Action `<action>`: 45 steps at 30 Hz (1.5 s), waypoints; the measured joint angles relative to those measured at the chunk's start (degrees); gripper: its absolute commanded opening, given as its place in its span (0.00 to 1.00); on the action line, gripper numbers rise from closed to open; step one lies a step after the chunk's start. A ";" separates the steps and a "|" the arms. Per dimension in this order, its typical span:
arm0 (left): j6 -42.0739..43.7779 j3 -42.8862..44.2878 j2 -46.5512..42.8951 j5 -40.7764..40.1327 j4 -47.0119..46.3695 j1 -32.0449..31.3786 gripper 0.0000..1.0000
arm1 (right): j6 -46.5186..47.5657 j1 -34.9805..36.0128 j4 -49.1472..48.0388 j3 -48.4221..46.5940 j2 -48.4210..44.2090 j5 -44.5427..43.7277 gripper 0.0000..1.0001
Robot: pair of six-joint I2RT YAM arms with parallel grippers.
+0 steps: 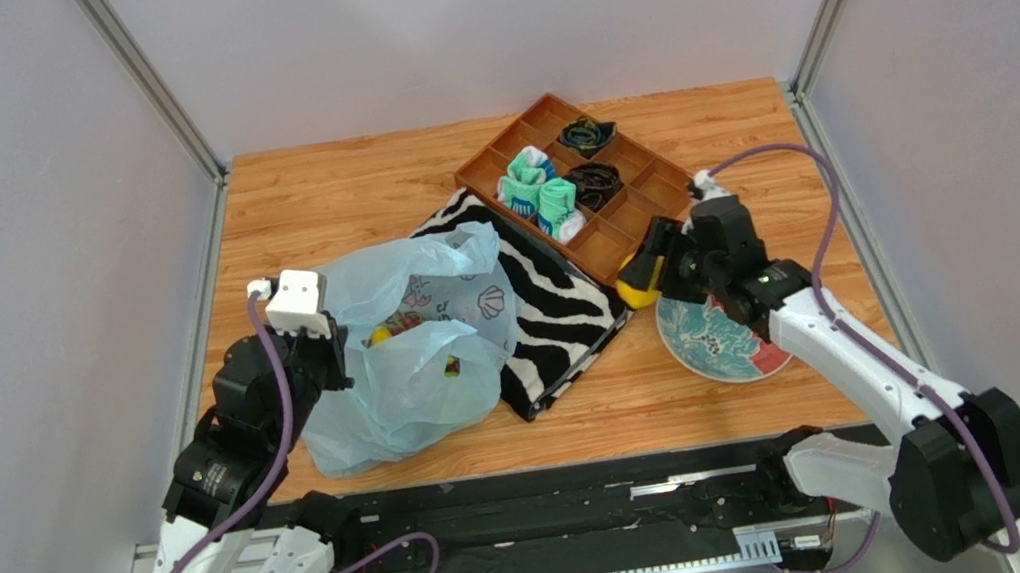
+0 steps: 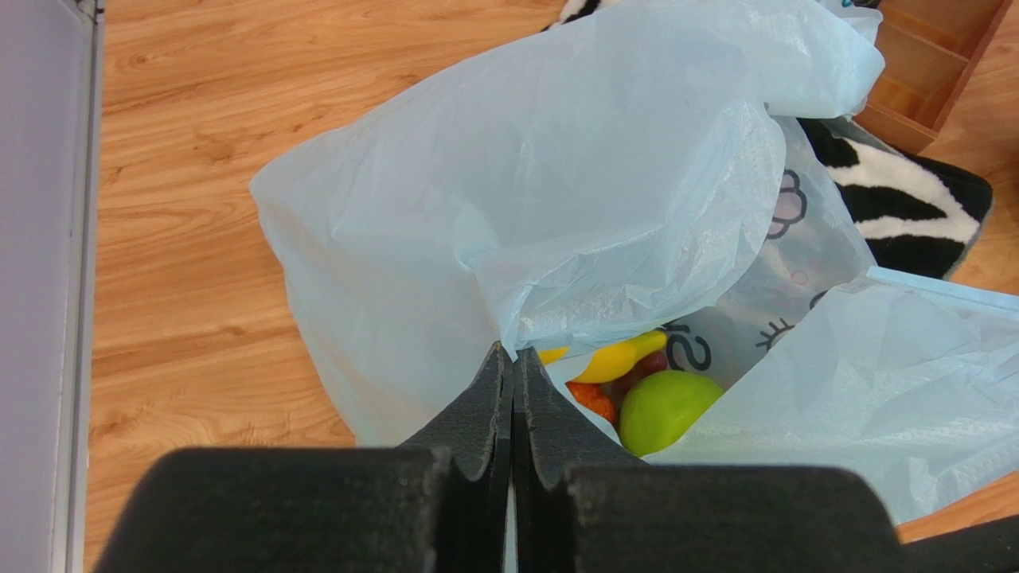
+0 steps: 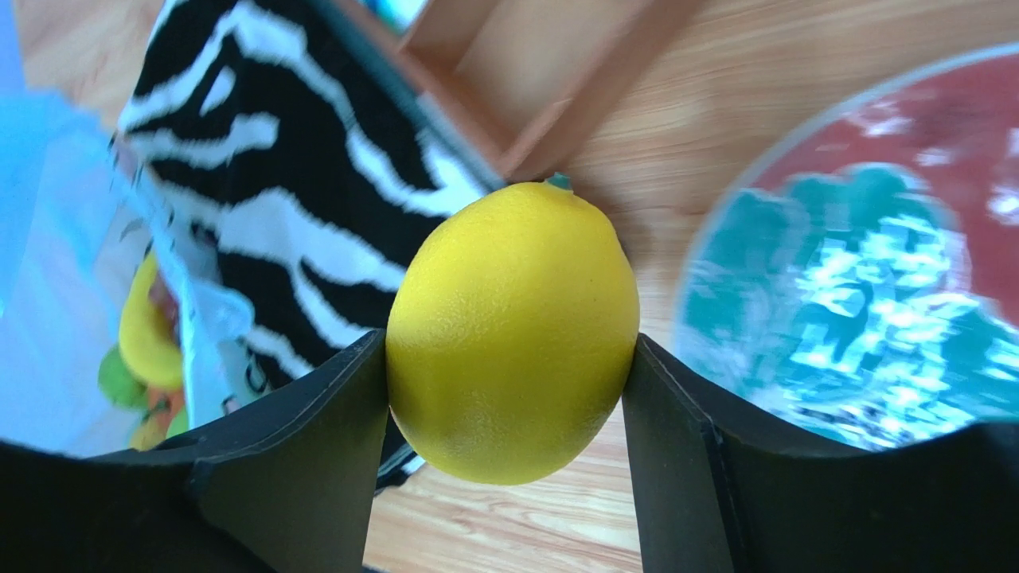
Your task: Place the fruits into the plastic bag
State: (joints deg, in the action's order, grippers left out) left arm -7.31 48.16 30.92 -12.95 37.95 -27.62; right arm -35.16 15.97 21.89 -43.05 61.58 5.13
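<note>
The light-blue plastic bag lies at the left of the table, its mouth held up. My left gripper is shut on the bag's rim. Inside the bag I see a yellow banana, a green apple and a bit of red-purple grapes. My right gripper is shut on a yellow lemon, held off the table. In the top view the lemon hangs between the zebra cloth and the plate, right of the bag.
A zebra-striped cloth lies partly under the bag. Behind it stands a brown divided tray holding teal-and-white socks and dark items. A teal-and-red plate sits under my right arm.
</note>
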 measured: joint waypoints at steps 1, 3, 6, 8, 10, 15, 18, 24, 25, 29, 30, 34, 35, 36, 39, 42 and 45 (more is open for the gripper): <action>0.00 0.00 0.00 0.02 -0.02 0.00 0.00 | 0.00 2.21 -1.11 -0.33 1.40 0.46 0.28; 0.00 0.00 0.00 0.02 0.00 0.00 0.00 | -0.02 6.23 -2.93 -1.42 4.50 1.31 0.28; 0.00 0.00 0.00 0.02 0.00 0.00 0.00 | -0.09 11.67 -5.66 -4.50 9.60 2.49 0.28; 0.00 0.00 0.00 0.00 0.00 0.00 0.00 | -0.11 14.86 -7.34 -7.17 12.57 3.06 0.29; 0.00 0.00 0.00 0.02 0.00 0.00 0.00 | 0.00 18.58 -9.03 -10.23 15.23 3.43 0.29; 0.00 0.00 0.00 0.02 0.00 0.00 0.00 | 0.96 25.35 -11.87 -19.61 22.03 4.59 0.29; 0.00 0.00 0.00 0.02 0.00 0.00 0.00 | 1.90 27.85 -12.52 -27.04 28.02 5.73 0.29; 0.00 0.00 0.00 0.02 0.00 0.00 0.00 | 3.69 31.74 -10.93 -37.09 39.71 7.45 0.30; 0.00 0.00 0.00 0.02 -0.02 0.00 0.00 | 3.89 32.20 -10.27 -37.83 41.09 7.50 0.31; 0.02 0.00 0.00 0.04 -0.02 0.00 0.00 | 4.63 33.55 -7.28 -38.73 44.54 7.43 0.38; 0.00 0.00 0.00 0.04 -0.02 0.00 0.00 | 4.85 33.81 -6.56 -38.82 45.05 7.41 0.39; 0.02 0.00 0.00 0.04 -0.02 0.00 0.00 | 5.64 34.51 -4.57 -39.17 45.83 7.21 0.54; 0.02 0.00 0.00 0.04 -0.02 0.00 0.00 | 5.75 34.58 -4.57 -39.26 45.92 7.15 0.56; 0.00 0.00 0.00 0.04 0.00 0.00 0.00 | 6.08 34.64 -4.50 -39.45 46.01 6.93 0.57; 0.02 0.00 0.00 0.04 0.00 0.00 0.00 | 6.58 34.77 -4.37 -39.89 46.03 6.45 0.64; 0.00 0.00 0.02 0.04 -0.02 0.00 0.00 | 6.95 34.86 -4.26 -39.95 46.03 5.95 0.68; 0.00 0.00 0.00 0.04 0.00 0.00 0.00 | 7.26 34.86 -4.04 -39.95 46.03 5.81 0.80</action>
State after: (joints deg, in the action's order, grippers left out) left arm -7.31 48.16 30.92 -12.91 37.95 -27.62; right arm -27.90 50.83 17.85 -83.00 107.61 10.94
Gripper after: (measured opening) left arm 0.007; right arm 0.690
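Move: The right hand holds the lemon; the plastic bag's mouth lies about 32 cm to its left, level ahead and some 5 cm lower. The zebra cloth is about 16 cm left and 6 cm ahead, the bowl about 12 cm right and 2 cm back, both roughly 12 cm below. From the left hand, still pinching the bag's rim, the mouth is some 13 cm ahead, 12 cm right and 13 cm below. Right hand swings the lemon some 30 cm left, up 7 and down into the bag's mouth, turning counter-clockwise. ##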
